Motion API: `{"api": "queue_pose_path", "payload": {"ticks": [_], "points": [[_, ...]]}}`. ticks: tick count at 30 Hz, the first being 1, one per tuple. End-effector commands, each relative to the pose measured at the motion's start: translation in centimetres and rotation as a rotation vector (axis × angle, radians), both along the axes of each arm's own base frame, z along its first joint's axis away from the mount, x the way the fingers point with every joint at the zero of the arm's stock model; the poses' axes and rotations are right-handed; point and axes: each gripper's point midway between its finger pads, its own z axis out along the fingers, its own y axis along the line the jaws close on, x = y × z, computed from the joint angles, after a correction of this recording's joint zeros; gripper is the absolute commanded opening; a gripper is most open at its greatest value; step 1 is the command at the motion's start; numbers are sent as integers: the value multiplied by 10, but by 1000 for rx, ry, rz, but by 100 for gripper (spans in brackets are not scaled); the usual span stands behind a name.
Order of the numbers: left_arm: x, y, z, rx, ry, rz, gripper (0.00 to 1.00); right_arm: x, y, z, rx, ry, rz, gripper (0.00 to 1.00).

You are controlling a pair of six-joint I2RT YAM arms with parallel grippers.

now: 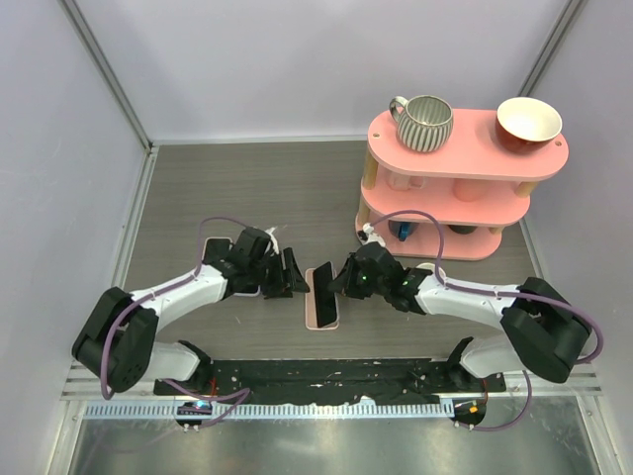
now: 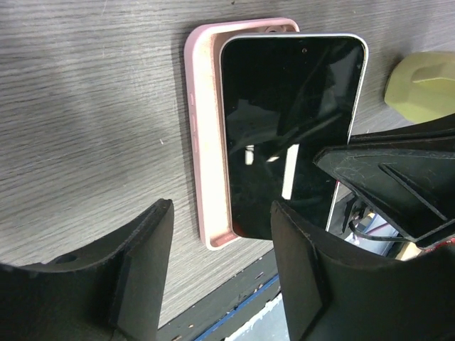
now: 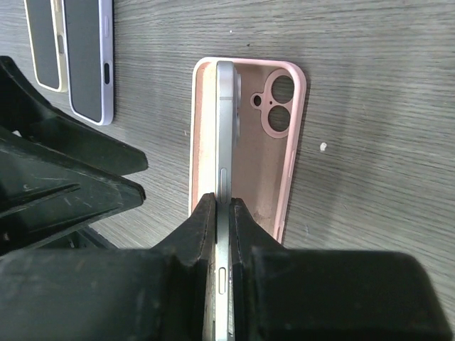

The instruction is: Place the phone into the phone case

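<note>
The pink phone case [image 1: 323, 315] lies open side up on the table between the two arms. The phone [image 3: 225, 135] stands on its long edge inside the case [image 3: 277, 170], near the case's left wall, with its dark screen [image 2: 288, 128] facing the left arm. My right gripper [image 3: 225, 207] is shut on the phone's raised long edge, one finger on each face. My left gripper [image 2: 222, 266] is open just left of the phone [image 1: 321, 282], with nothing between its fingers [image 2: 146, 277]. The pink rim [image 2: 202, 142] shows beside the screen.
A pink three-tier shelf [image 1: 465, 183] stands at the back right with a striped mug [image 1: 425, 122] and a bowl [image 1: 527, 122] on top. Another phone with a lilac edge [image 3: 89, 57] and a pale case [image 3: 44, 42] lie left of the left gripper [image 1: 294, 273].
</note>
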Motion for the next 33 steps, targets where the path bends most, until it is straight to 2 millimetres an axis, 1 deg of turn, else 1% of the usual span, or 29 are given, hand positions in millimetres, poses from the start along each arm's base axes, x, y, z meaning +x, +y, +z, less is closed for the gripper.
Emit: {"api": "queue_pose_path", "payload": {"ticks": [1,5,6,8,11,12,14,17,18,19,20,21,23,25,29,33], "points": [[6,-11,1,-59,-29,-7,58,4,8,-3,59,3,-2,1],[2,-10,-16,-48,12,-7,52,4,6,-12,43,17,-7,1],[3,-11,-17,-55,7,-6,49,4,5,-15,40,23,-10,1],[2,-11,-22,-54,20,-1,46,4,4,-16,40,25,-16,1],[3,-11,-24,-55,20,7,41,5,2,-15,38,18,-19,1],[4,-11,-25,-50,17,12,39,4,1,-16,36,20,-19,1],[6,-9,-23,-40,1,10,37,5,0,-15,36,18,-22,1],[13,1,-20,30,-45,25,34,4,-2,-16,31,19,-22,1],[10,9,-23,75,-31,34,31,5,-2,-15,31,15,-21,1],[15,18,-26,127,-48,57,29,5,-3,-16,28,16,-22,1],[18,21,-25,150,-55,63,24,5,-2,-16,29,17,-22,1],[15,26,-28,181,-45,61,14,5,-2,-15,29,15,-20,1],[17,32,-34,224,-36,74,0,4,-2,-15,29,17,-19,1],[17,34,-42,243,-21,80,0,6,-2,-15,31,14,-23,1],[15,26,-51,222,16,63,0,5,-1,-21,30,29,-26,1],[13,22,-55,206,28,58,0,6,2,-22,45,35,-32,1]]}}
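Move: The pink phone case lies flat under both hands. Its middle is about 5 cm to the left hand's right, level with it and 5 cm below. From the right hand the case is about 4 cm left, 2 cm back and 5 cm below. The held, tilted phone's middle is roughly 3 cm left and 2 cm back. From the left hand, the lavender case is 13 cm left and 7 cm ahead, the cream one 21 and 9. The phone's lower left edge keeps resting in the pink case while the right hand, still pinching its raised edge, eases about 1 cm left with a slight push down. The left hand sinks some 5 cm beside the case's left wall, first straight down, then edging left and a little forward with a roll of about 10 degrees, as its half-open fingers shut on nothing. ##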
